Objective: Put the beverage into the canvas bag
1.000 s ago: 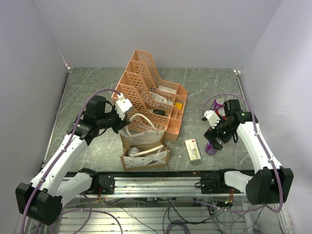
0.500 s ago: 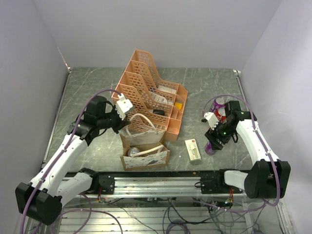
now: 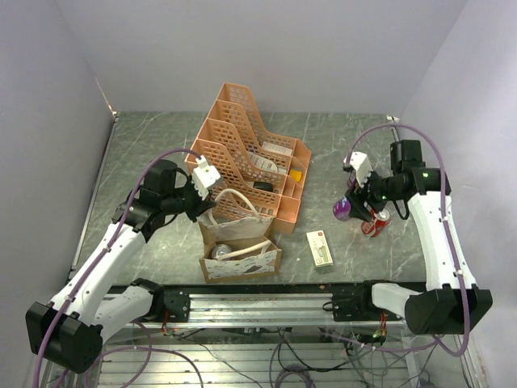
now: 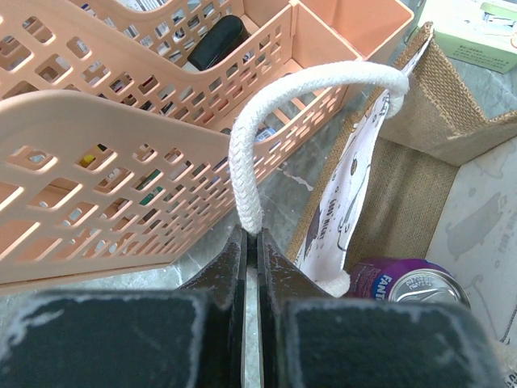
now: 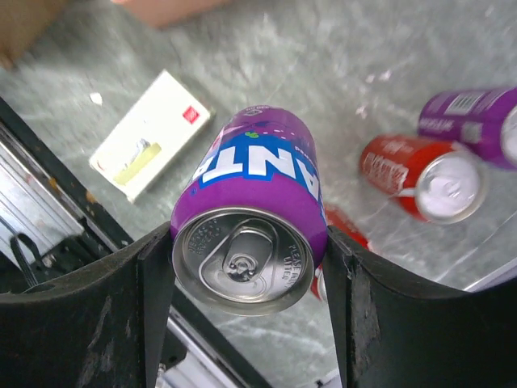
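The tan canvas bag (image 3: pixel 240 260) stands open near the front edge of the table, with a purple can (image 3: pixel 220 252) inside it. My left gripper (image 3: pixel 210 200) is shut on the bag's white rope handle (image 4: pixel 266 113) and holds it up. The left wrist view shows the bag's inner wall (image 4: pixel 404 202) and the can inside (image 4: pixel 412 280). My right gripper (image 3: pixel 352 207) is shut on a purple Fanta can (image 3: pixel 342 208) and holds it above the table, right of the bag. In the right wrist view the held can (image 5: pixel 258 186) sits between the fingers (image 5: pixel 153 267) with its lid toward the camera.
A peach lattice file organizer (image 3: pixel 242 149) stands just behind the bag, close beside the left gripper (image 4: pixel 105 145). A white box (image 3: pixel 319 247) lies between the bag and the right arm. Red cans (image 5: pixel 420 174) and another purple can (image 5: pixel 477 121) lie on the table under the right gripper.
My right gripper has lifted the purple Fanta can off the table and carried it up and back. A red can now shows beneath it. The left arm has not moved.
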`<control>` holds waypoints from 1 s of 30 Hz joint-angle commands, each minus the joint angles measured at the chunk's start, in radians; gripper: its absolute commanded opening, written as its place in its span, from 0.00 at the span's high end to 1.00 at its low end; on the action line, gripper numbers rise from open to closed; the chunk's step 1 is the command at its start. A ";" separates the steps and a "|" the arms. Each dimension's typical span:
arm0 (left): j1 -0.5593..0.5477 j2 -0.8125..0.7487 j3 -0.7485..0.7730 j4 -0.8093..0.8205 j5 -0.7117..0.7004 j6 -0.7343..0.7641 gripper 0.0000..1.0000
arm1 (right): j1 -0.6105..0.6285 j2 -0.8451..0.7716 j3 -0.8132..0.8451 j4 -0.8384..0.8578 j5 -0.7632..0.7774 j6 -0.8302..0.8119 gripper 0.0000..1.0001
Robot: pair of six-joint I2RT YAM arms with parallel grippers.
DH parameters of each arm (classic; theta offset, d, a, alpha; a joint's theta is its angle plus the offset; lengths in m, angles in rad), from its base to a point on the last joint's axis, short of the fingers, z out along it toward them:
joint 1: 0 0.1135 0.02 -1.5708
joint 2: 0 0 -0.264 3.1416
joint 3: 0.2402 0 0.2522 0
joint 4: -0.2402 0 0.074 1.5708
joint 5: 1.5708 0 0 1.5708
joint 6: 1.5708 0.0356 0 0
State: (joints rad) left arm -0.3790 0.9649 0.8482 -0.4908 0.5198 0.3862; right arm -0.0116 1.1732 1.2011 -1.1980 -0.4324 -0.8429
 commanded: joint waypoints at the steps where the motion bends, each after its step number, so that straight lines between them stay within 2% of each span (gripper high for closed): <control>1: -0.011 -0.005 -0.008 0.023 0.015 0.012 0.93 | 0.011 -0.015 0.149 -0.046 -0.183 0.010 0.91; 6: -0.011 0.015 0.008 0.015 0.012 0.006 0.93 | 0.098 0.001 0.276 -0.015 -0.277 0.060 1.00; 13: -0.011 0.045 0.056 -0.028 0.051 0.019 0.93 | 0.407 0.029 0.341 0.143 -0.222 0.180 1.00; 22: -0.011 0.083 0.080 -0.055 0.051 0.042 0.93 | 0.670 0.203 0.473 0.171 -0.250 0.138 1.00; 30: -0.010 0.092 0.080 -0.048 0.061 0.043 0.93 | 0.802 0.296 0.464 0.185 -0.254 0.088 1.00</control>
State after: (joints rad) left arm -0.3817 1.0473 0.8986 -0.5262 0.5285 0.4137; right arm 0.7555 1.4609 1.6382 -1.0702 -0.6399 -0.7162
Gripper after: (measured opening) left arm 0.098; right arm 0.650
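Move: The canvas bag that the held purple can is bound for lies about 33 cm to the right hand's left, 9 cm back and 12 cm lower, with an earlier can already in it 5 cm left of its middle. The white box is 8 cm left, 4 cm back; the orange rack 31 cm left, 18 cm ahead; a red can 9 cm right, 2 cm ahead. From the left hand, the bag's middle is 8 cm right, 8 cm back, 13 cm below. Rising some 10 cm first, the right hand carries the gripped purple can about 25 cm left, past the white box to the bag, then eases back a few centimetres and starts to sink. It swings roughly 45 degrees counter-clockwise on the way, left side rising, fingers keeping their hold on the can's lid end; the left fingers stay shut on the bag's rope handle. ##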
